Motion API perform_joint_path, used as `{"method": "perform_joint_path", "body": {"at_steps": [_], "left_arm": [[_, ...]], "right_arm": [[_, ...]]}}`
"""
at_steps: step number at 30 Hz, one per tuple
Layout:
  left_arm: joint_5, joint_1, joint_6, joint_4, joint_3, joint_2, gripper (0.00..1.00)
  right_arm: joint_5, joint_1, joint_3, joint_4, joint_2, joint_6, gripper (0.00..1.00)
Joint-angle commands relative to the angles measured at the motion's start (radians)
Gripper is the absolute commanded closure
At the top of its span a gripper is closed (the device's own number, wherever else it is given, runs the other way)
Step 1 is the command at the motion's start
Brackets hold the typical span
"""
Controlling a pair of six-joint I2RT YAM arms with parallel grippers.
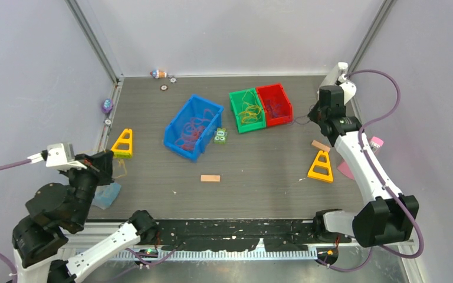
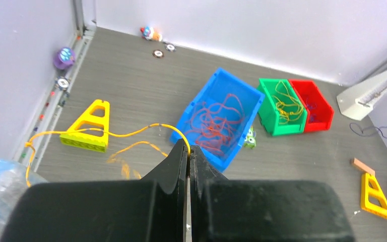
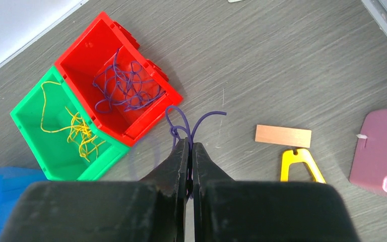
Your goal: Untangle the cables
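Note:
My left gripper [image 2: 188, 147] is shut on a yellow cable [image 2: 106, 133] that trails left past a yellow triangle [image 2: 87, 126]; the gripper sits at the table's left edge [image 1: 107, 167]. My right gripper [image 3: 190, 143] is shut on a purple cable [image 3: 181, 121], held right of the red bin [image 3: 118, 93], seen from above at the far right [image 1: 315, 115]. The red bin holds purple cables [image 3: 126, 88]. The green bin [image 3: 30, 121] holds yellow cables [image 3: 78, 128]. The blue bin [image 1: 174, 127] holds orange-red cables [image 1: 191, 131].
A yellow triangle [image 1: 123, 143] stands near the left gripper and another [image 1: 321, 166] at the right. A wooden block [image 1: 210, 178] lies at the centre front, another [image 1: 320, 145] at the right. A small green toy [image 1: 220, 136] sits beside the blue bin. A pink object [image 3: 380, 148] lies far right.

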Motion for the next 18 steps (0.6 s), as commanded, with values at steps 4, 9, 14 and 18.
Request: {"method": "perform_joint_path", "body": {"at_steps": [4,9,14,18], "left_arm": [[0.039,0.005,0.138,0.059,0.065,0.071,1.00],[0.145,0.005,0.174,0.080,0.128,0.153,1.00],[0.272,0.005,0.217,0.126,0.211,0.247,1.00],[0.359,0.005,0.244,0.153,0.298,0.357,1.00]], "right_arm": [[-0.081,0.002,0.085,0.103,0.087,-0.051,0.95],[-0.096,0.023,0.196,0.129,0.218,-0.105,0.95],[-0.045,0.054,0.315,0.159,0.382,-0.154,0.95],[0.013,0.097,0.417,0.226,0.522,-0.230,0.95]]}}
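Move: Ahead of the right hand, which holds the purple cable, the red bin lies about 17 cm farther out, 8 cm to the left and 20 cm below; the green bin is 14 cm ahead and 19 cm left, and the wooden block about 1 cm back and 8 cm right. From the left hand, holding a yellow cable, the green bin lies some 35 cm ahead, 33 cm right and 34 cm below; the blue bin is 26 cm ahead and 11 cm right. Reaching forward about 11 cm and some 5 cm left, nearly level, the right hand carries the still-pinched purple cable towards the red bin, turning about 10 degrees counter-clockwise. The left hand rises about 5 cm, edging left first, then swings right nearly 7 cm and a little forward towards the green bin's side, yawing about 15 degrees clockwise; its shut fingers keep the yellow cable. ##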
